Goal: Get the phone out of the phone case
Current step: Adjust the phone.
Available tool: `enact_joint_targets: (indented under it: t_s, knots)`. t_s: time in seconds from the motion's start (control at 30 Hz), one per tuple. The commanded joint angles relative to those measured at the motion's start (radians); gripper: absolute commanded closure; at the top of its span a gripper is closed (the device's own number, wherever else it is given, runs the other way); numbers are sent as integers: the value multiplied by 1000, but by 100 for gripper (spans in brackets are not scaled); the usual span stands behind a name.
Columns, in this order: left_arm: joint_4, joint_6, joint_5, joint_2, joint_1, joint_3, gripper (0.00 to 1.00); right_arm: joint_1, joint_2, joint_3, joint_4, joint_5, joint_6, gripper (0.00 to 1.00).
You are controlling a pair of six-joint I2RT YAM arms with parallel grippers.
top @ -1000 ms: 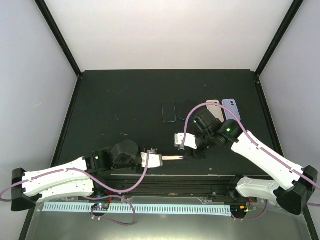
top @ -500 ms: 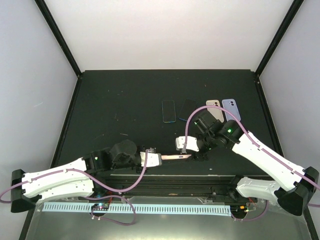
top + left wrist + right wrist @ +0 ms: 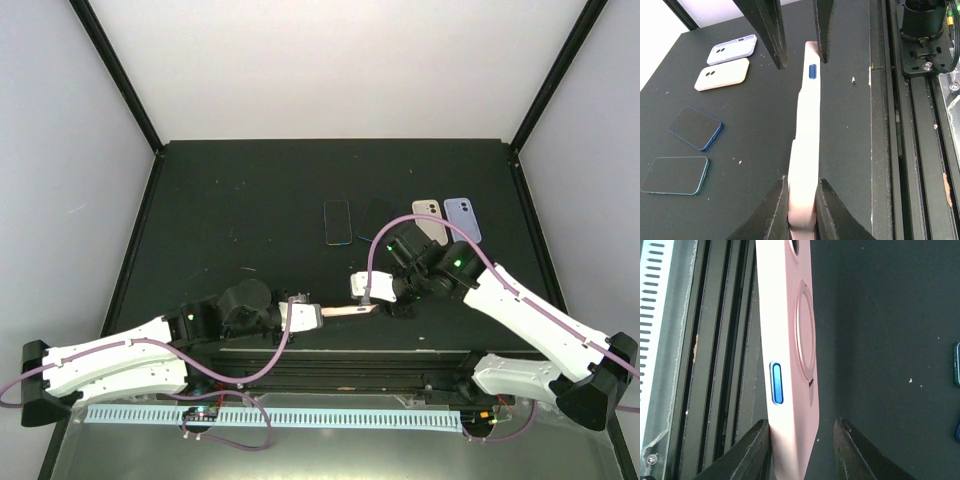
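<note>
A pink phone case [image 3: 807,125] is held edge-on above the table's near edge, its blue side button [image 3: 812,71] facing up. The phone sits inside it, and little of it shows. My left gripper [image 3: 802,185] is shut on the case's near end, both fingers pressed against its faces. My right gripper [image 3: 802,432] straddles the far end of the pink case [image 3: 787,340]. It stands open: the left finger touches the case and the right finger is a gap away. In the top view the case [image 3: 350,311] spans between the left gripper [image 3: 322,318] and the right gripper [image 3: 378,308].
Two bare phones, one teal-edged [image 3: 337,221] and one dark [image 3: 378,215], lie flat mid-table. A beige case [image 3: 428,218] and a lavender case [image 3: 462,217] lie to their right. A black metal rail [image 3: 920,125] runs along the near edge, just beside the held case.
The right gripper's jaws have narrowed around the far end of the pink case. The left gripper keeps its hold, and the case has barely shifted.
</note>
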Motion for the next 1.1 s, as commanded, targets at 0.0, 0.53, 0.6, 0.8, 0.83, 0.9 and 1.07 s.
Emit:
enact_joint_targets:
  t_s: [0.0,0.53,0.6,0.8,0.83,0.9,1.07]
  knots:
    - [102,-18,1,-28,10,16,98,11,-10,-2,24,51,-3,66]
    - [116,-33,8,-35,34,18,98,26,16,12,-5,33,0,92]
    - [129,-47,-14,-45,43,18,97,24,19,27,-9,28,10,97]
    - [218,-248,-214,-119,89,54,34,-45,-1,104,-3,-56,74,99]
    - [246,-313,-260,-132,91,65,29,-74,1,127,-10,-94,86,99]
    - [283,-438,-288,-149,95,97,22,-138,1,160,-16,-179,121,99]
    - [426,-639,-306,-150,101,49,19,-259,-21,147,19,-403,204,99]
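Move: The pink phone case with its phone, seen edge-on, is already gripped at one end by the left hand; its middle lies about 6 cm to that hand's right and 1 cm ahead and below. From the right hand it is about 6 cm left, 1 cm back and 1 cm higher, its end between the half-open fingers. On the table about 18 cm below the right hand and some 29 cm ahead lie the green-edged phone, 8 cm left, and the blue-edged phone, 2 cm right. The case's free end is pinched as the right fingers close on it with the right hand nearly still, the left hand keeping its grip meanwhile and easing about 1 cm forward. Then the left fingers open wide and that hand swings away, some 13 cm up and 5 cm forward, drifting left, its fingers levelling out; the right hand lifts the case about 5 cm and 3 cm forward, turning slightly clockwise. ##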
